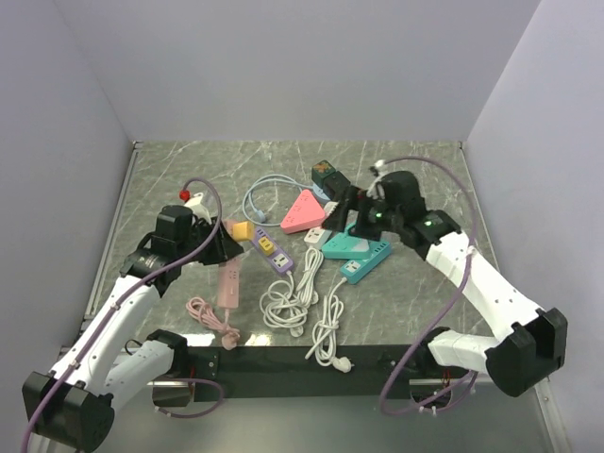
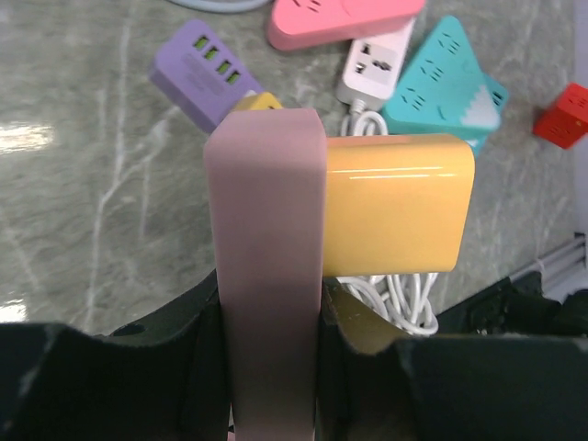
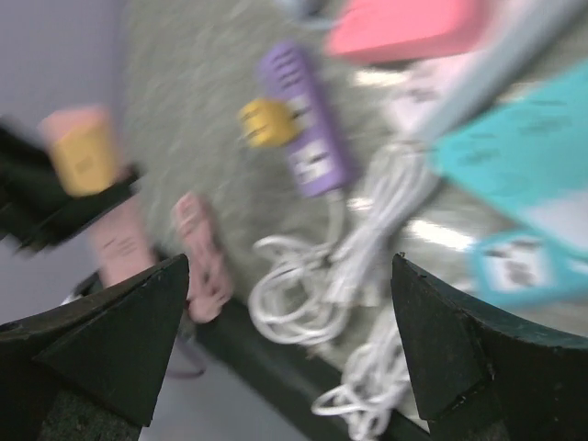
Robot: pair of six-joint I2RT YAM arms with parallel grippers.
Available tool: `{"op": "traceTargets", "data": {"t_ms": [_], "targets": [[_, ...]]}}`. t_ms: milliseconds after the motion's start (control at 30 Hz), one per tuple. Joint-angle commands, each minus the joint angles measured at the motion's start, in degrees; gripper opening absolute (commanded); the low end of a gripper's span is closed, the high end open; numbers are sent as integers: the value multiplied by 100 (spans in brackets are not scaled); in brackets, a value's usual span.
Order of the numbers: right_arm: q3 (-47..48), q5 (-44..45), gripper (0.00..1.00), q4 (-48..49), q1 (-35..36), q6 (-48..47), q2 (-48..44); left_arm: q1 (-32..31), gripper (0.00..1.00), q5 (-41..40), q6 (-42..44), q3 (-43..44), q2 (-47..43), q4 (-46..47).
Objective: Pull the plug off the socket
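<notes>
My left gripper [image 2: 271,317] is shut on a long pink socket strip [image 2: 266,257], which stands between its jaws. A chunky yellow plug [image 2: 395,202] sits against the strip's face near its far end; the same plug [image 1: 242,229] shows at the top of the pink strip [image 1: 229,278] in the top view. My left gripper [image 1: 219,247] holds that upper end. My right gripper [image 3: 289,262] is open with nothing between its fingers, and this right gripper [image 1: 342,212] hovers over the middle of the table. A small yellow plug [image 3: 266,121] is plugged into the purple strip [image 3: 303,119].
A pink triangular socket [image 1: 304,212], two teal sockets [image 1: 357,250], a white strip [image 1: 314,236] and coiled white cables [image 1: 302,302] crowd the middle. The pink strip's cord [image 1: 212,319] curls at the near edge. A red block [image 1: 185,195] sits at the right.
</notes>
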Motion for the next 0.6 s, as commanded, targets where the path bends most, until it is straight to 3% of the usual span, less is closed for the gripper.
{"op": "traceTargets", "data": {"t_ms": [0,200,567], "targets": [[-48,-1060,96,1548,621,451,-12,27,1,714,46,-13,39,784],[329,-744,97,2235,1543,664,585,27,1,908,29,-13,241,864],[1681,275,95,1832,2415,594,2157,27,1,1040,-174,-101,188,1013]]}}
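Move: The yellow plug on the pink strip held by the left hand lies about 23 cm to the right hand's left, 5 cm back and some 4 cm lower. From the left hand, it is roughly 4 cm ahead, 4 cm to the right and slightly above. On the table 19 cm below the right hand, the purple strip is 14 cm left and 3 cm back, the pink triangular strip 6 cm left and 8 cm ahead, and the teal triangle some 5 cm right. Leftward in a fast sweep that slows towards the end, the right hand travels about 18 cm to the yellow plug, drifting back some 4 cm early on. It arcs up over the strips, then starts to sink, turning counter-clockwise about 20 degrees with fingers staying wide open. The left hand keeps its pinch on the pink strip and eases it a couple of centimetres right. ##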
